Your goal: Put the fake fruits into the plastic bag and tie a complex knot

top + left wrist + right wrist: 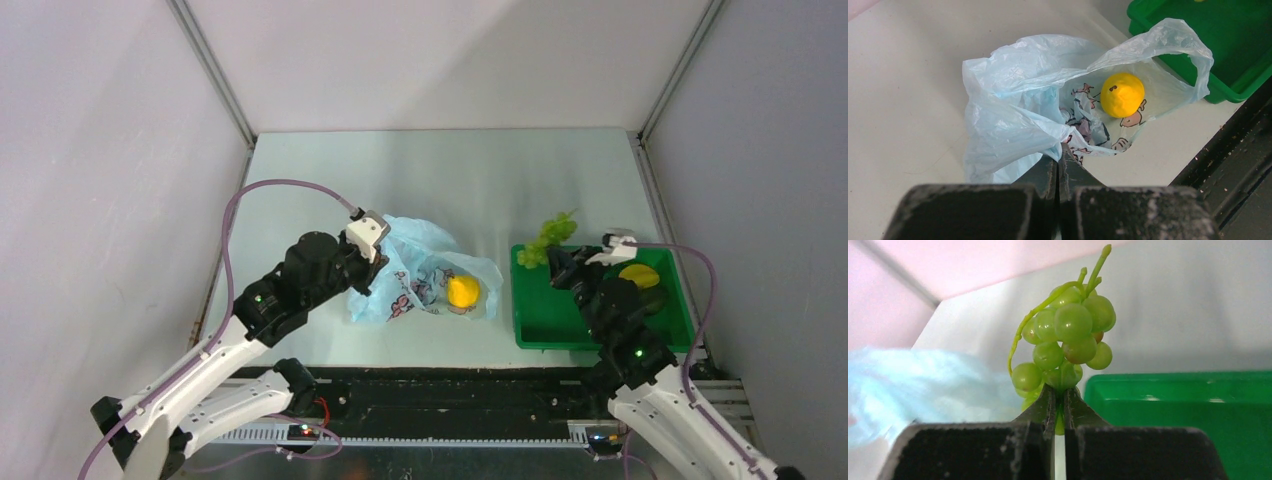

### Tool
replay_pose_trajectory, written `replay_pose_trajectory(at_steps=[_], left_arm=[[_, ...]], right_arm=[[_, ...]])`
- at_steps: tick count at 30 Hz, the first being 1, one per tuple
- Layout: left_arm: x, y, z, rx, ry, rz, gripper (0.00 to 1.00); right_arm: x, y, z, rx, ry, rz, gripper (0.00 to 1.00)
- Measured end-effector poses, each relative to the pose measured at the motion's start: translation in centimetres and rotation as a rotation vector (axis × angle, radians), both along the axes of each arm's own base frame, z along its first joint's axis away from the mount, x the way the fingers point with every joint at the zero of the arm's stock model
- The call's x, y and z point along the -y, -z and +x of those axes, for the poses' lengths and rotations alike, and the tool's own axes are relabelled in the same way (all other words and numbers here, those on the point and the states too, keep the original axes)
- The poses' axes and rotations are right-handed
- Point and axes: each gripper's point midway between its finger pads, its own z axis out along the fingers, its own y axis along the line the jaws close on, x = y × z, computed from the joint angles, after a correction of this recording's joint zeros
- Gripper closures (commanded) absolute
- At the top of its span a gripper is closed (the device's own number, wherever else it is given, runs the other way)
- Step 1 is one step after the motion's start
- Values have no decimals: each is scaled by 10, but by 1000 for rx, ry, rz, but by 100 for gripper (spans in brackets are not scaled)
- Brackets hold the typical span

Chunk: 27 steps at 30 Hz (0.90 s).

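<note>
The light-blue plastic bag lies open on the table, its mouth facing right; it also shows in the left wrist view. A yellow fruit sits inside it, seen too in the left wrist view. My left gripper is shut on the bag's left edge. My right gripper is shut on the green grape bunch, held above the tray's left end; the grapes stand above my fingers. A second yellow fruit lies in the tray.
The rigid green tray stands right of the bag, near the front edge; it shows in the left wrist view and right wrist view. A black rail runs along the table's near edge. Walls enclose three sides.
</note>
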Motion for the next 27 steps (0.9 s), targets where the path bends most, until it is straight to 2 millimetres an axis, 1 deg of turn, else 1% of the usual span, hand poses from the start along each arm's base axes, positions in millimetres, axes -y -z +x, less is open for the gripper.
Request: replay_pose_trajectory(at_steps=[4, 9, 10, 12, 15, 18, 24, 27], left_arm=[[0, 0, 0, 1, -1, 0, 100], [-1, 0, 1, 3, -7, 2, 100], [-1, 0, 1, 3, -7, 2, 100], [-1, 0, 1, 3, -7, 1, 100], [-1, 0, 1, 3, -7, 2, 100], [-1, 0, 1, 3, -7, 1, 100], [-1, 3, 1, -1, -8, 6, 100], [-2, 5, 1, -4, -8, 9, 100]], right_arm=[[-52, -24, -16, 97, -219, -118, 100], [-108, -53, -34, 204, -409, -257, 100], [-117, -58, -37, 223, -434, -275, 100], [-140, -61, -45, 259, -498, -327, 100], [-165, -53, -52, 277, -569, -418, 100], [-184, -43, -51, 272, -616, -506, 100], [-214, -17, -46, 225, -681, -606, 100], [-228, 2, -45, 188, -715, -652, 100]])
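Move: The right hand, already holding the green grapes, has the bag's mouth about 20 cm to its left, a couple of centimetres nearer the base and some 14 cm below. The yellow fruit in the bag lies about 18 cm left, 3 cm back and 18 cm down. The green bin's middle is roughly 13 cm right of the hand, 3 cm back and 20 cm below. From the left hand, the mouth is some 14 cm right, about 1 cm ahead and 14 cm down. Keeping the grapes pinched, the right hand swings quickly left about 23 cm from beside the bin to over the bag's mouth, drawing back some 4 cm. It arcs up about 6 cm, then sinks as much again. Its fingers turn counter-clockwise about 40 degrees while the hand rolls left side down by nearly as much. The left fingers stay shut on the bag's rim, holding it up almost without moving. ##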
